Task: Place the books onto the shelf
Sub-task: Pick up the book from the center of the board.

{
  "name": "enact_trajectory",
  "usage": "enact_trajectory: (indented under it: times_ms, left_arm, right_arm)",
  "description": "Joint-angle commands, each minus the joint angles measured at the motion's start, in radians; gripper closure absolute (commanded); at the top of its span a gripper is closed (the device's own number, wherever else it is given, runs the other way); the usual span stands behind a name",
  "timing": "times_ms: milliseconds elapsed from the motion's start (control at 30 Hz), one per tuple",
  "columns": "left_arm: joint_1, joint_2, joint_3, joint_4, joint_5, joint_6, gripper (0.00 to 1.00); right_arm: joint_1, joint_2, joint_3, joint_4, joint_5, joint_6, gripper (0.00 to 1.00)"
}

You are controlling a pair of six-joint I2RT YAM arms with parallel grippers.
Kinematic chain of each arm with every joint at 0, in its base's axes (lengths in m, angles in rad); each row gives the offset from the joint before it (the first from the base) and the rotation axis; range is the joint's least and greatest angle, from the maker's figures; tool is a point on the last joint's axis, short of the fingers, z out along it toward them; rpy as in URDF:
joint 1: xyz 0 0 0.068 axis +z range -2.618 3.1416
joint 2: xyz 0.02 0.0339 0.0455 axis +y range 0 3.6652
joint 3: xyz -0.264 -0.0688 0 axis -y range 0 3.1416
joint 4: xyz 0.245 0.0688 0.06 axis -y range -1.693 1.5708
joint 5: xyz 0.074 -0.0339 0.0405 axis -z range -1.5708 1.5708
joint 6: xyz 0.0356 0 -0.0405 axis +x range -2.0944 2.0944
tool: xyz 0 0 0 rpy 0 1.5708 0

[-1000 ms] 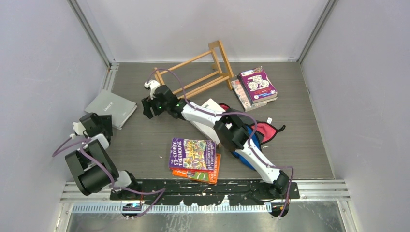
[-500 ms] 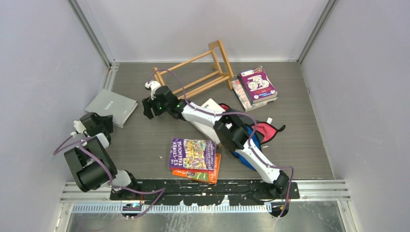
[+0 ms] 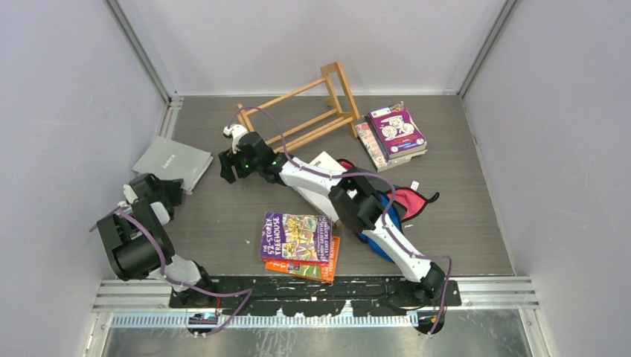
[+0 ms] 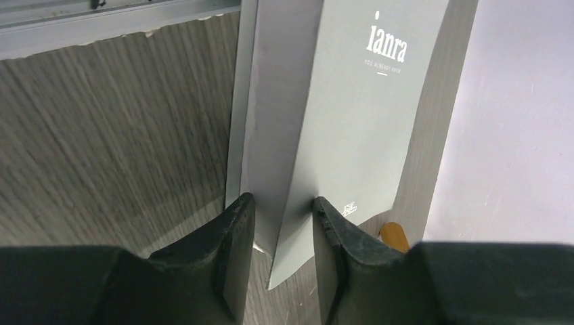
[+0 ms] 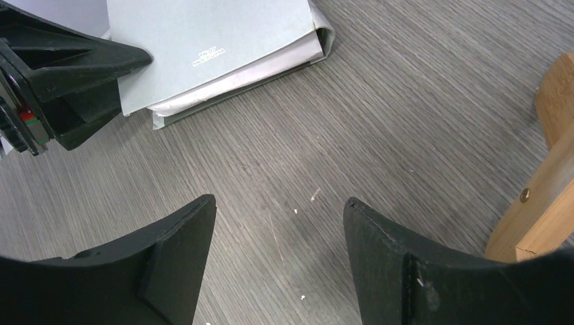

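Note:
A big grey book (image 3: 171,160) lies at the left near the wall. My left gripper (image 3: 160,190) is closing on its near corner. In the left wrist view the fingertips (image 4: 281,210) are closing on the grey cover (image 4: 352,101) and its pages. My right gripper (image 3: 231,165) hangs open over bare table between that book and the shelf (image 3: 298,111), a light-wood rack lying tipped at the back. The right wrist view shows open jaws (image 5: 279,203), the grey book (image 5: 203,40) ahead and a shelf leg (image 5: 548,169) at the right. More books: a purple one (image 3: 296,236) on an orange one (image 3: 305,269), and a stack (image 3: 394,132).
A white book (image 3: 325,162) lies partly under the right arm. Red and blue cloth pieces (image 3: 408,201) lie beside that arm. The left wall stands close behind the grey book. A metal rail (image 4: 122,20) runs along the table's edge.
My left gripper has been closing on the grey book's corner, and the left arm has swung a little. The book has shifted slightly away from the wall. The right arm has stayed still.

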Motion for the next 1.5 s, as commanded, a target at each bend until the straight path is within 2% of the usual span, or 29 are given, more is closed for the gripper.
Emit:
enact_trajectory:
  times_ms: [0,133,233,267,467,633,1133,1467]
  left_arm:
    - [-0.015,0.011,0.002,0.084,0.019,0.017,0.66]
    - [-0.012,0.014,-0.021,0.140,0.022,0.013,0.79]
    - [-0.012,0.019,-0.043,0.187,0.023,0.008,0.99]
    - [-0.014,0.024,-0.051,0.203,0.023,0.005,1.00]
    - [-0.014,0.060,-0.088,0.319,0.048,-0.013,1.00]
    - [-0.021,0.025,-0.107,0.331,0.047,-0.017,1.00]
    - [-0.025,-0.332,-0.185,0.065,0.091,-0.003,1.00]
    - [-0.024,-0.612,-0.258,-0.146,0.158,-0.002,1.00]
  right_arm:
    - [0.001,-0.079,0.029,0.045,-0.014,0.007,0.26]
    - [0.002,-0.080,0.023,0.046,-0.011,0.007,0.26]
    - [0.004,-0.083,0.017,0.049,-0.008,0.008,0.26]
    - [0.005,-0.084,0.016,0.050,-0.006,0.008,0.26]
    - [0.008,-0.094,0.005,0.046,0.003,0.005,0.26]
    - [0.014,-0.111,-0.008,0.041,0.015,0.001,0.26]
    - [0.081,-0.242,-0.096,0.023,0.123,-0.032,0.27]
    - [0.152,-0.395,-0.295,-0.010,0.239,-0.091,0.25]
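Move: The grey book's middle lies about 9 cm ahead of the left hand and 2 cm to its left, some 2 cm lower; the open fingers straddle its upper cover near the near right corner. From the left hand, the shelf's middle is roughly 25 cm ahead and 38 cm right, slightly higher; the purple book is 15 cm back and 38 cm right. From the right hand, the grey book is about 15 cm left, 1 cm ahead and 6 cm lower. Left hand pinches the grey book's cover, pulls right, up and back about 5 cm; empty right hand lifts back. ##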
